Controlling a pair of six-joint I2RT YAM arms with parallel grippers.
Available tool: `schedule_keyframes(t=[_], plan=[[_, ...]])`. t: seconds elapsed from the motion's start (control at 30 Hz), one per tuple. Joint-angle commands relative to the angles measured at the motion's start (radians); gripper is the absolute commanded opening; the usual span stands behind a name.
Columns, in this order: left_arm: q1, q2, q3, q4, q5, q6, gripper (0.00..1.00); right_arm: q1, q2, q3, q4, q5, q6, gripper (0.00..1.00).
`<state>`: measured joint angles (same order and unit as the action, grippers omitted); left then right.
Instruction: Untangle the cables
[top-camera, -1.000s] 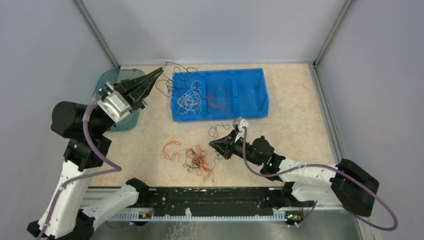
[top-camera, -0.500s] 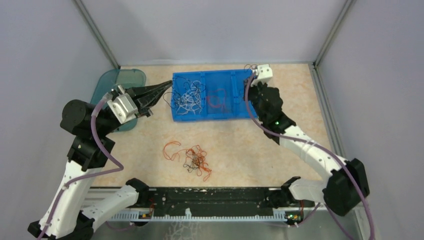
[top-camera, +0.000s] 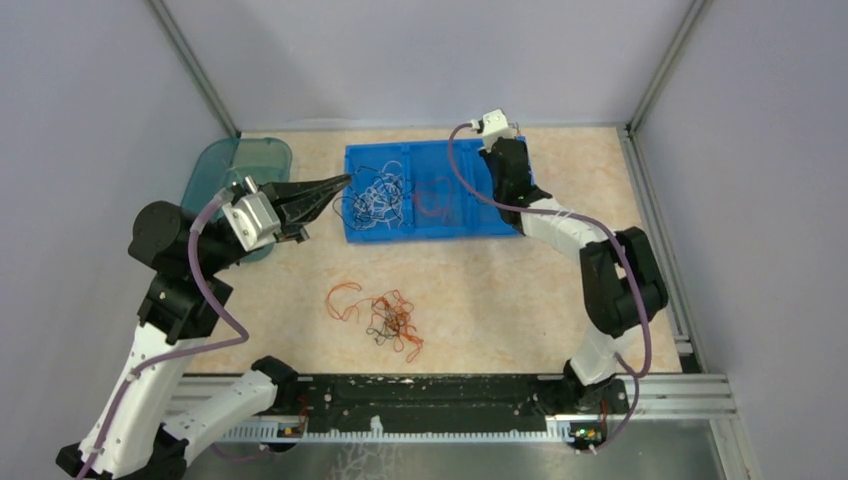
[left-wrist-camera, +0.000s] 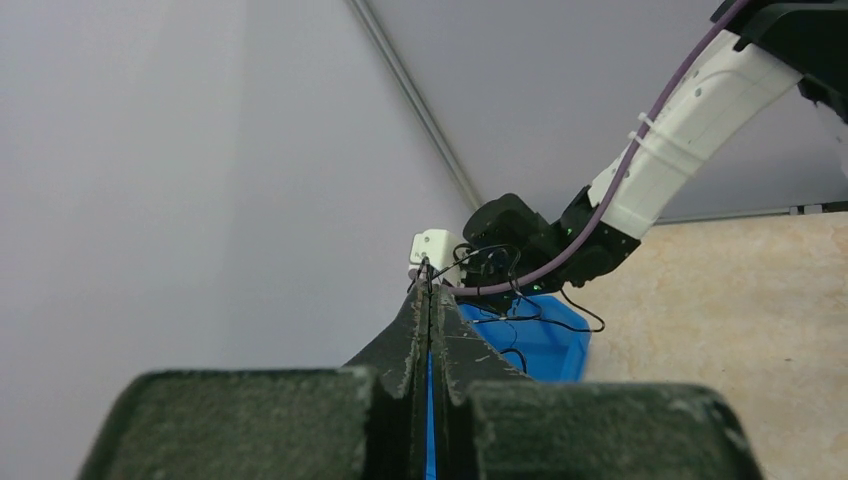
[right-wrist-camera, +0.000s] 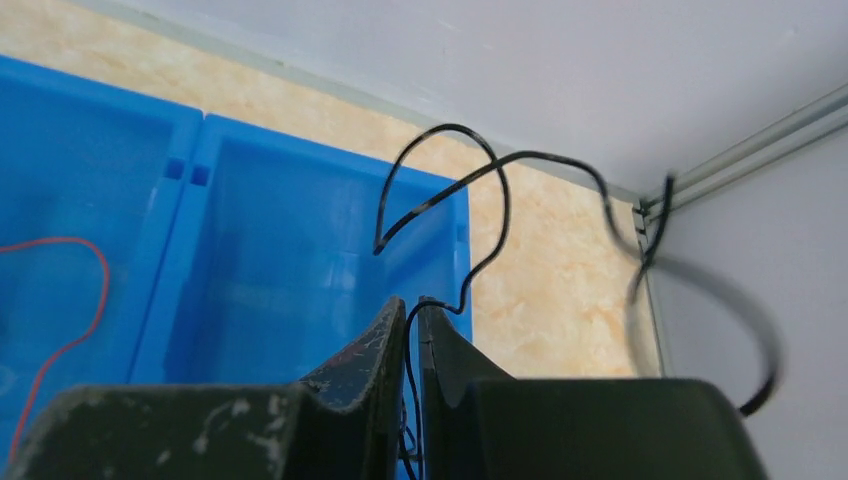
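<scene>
My left gripper (top-camera: 343, 181) is shut on a thin black cable (left-wrist-camera: 540, 318) at the left rim of the blue bin (top-camera: 500, 222); its tips (left-wrist-camera: 428, 288) pinch the cable's end. My right gripper (top-camera: 503, 160) hangs over the bin's right compartment, shut on the same kind of black cable (right-wrist-camera: 480, 175), which loops up from its tips (right-wrist-camera: 412, 304). White and black cables (top-camera: 377, 200) lie clumped in the bin's left compartment. A red cable (top-camera: 432, 196) lies in the middle one and also shows in the right wrist view (right-wrist-camera: 62, 300). An orange-red and black tangle (top-camera: 390, 320) lies on the table.
A teal lid (top-camera: 225, 160) lies at the back left, beside my left arm. The enclosure walls and a metal corner post (right-wrist-camera: 740, 150) stand close behind the bin. The black rail (top-camera: 420, 395) runs along the near edge.
My right arm swung from beside the table tangle to the bin's far right end, carrying a black cable. My left gripper moved down and right to the bin's left rim.
</scene>
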<state>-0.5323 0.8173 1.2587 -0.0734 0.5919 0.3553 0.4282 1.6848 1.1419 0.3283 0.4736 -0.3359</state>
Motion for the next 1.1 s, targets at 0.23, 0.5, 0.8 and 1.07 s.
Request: schedule_keyframes(t=[0.23, 0.5, 0.8, 1.07], plan=[[-0.003, -0.005, -0.005, -0.004, 0.018, -0.017, 0.0, -0.022, 0.041, 0.164, -0.182, -0.205, 0.078, 0.59], [-0.003, -0.007, -0.004, -0.003, 0.029, -0.022, 0.0, -0.058, -0.092, 0.199, -0.318, -0.25, 0.169, 0.69], [-0.004, -0.003, -0.018, -0.055, 0.047, -0.045, 0.0, -0.062, -0.322, 0.138, -0.269, -0.693, 0.347, 0.71], [-0.003, -0.016, -0.087, -0.138, 0.123, -0.007, 0.0, -0.062, -0.537, -0.049, 0.021, -1.322, 0.604, 0.73]])
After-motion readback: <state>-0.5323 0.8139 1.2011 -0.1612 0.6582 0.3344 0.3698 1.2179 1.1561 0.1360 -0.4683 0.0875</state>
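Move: The right hand holds a black cable over the organizer's right compartment, whose middle lies about 17 cm below, 2 cm back and 2 cm left. The red cable in the middle compartment is roughly 16 cm left and 4 cm back; the orange tangle lies some 23 cm left and 30 cm back. For the left hand, gripping another black cable, the right compartment is about 26 cm ahead, 27 cm right and far below. Down about 3 cm and slightly left, the right hand sinks over the right compartment while its fingers spread wide and let go of the black cable. It then climbs clear, back and left, ending some 17 cm above its start, swinging about 50 degrees counter-clockwise with its left side rolling up. The left hand keeps its pinch and late on sinks about 5 cm. ##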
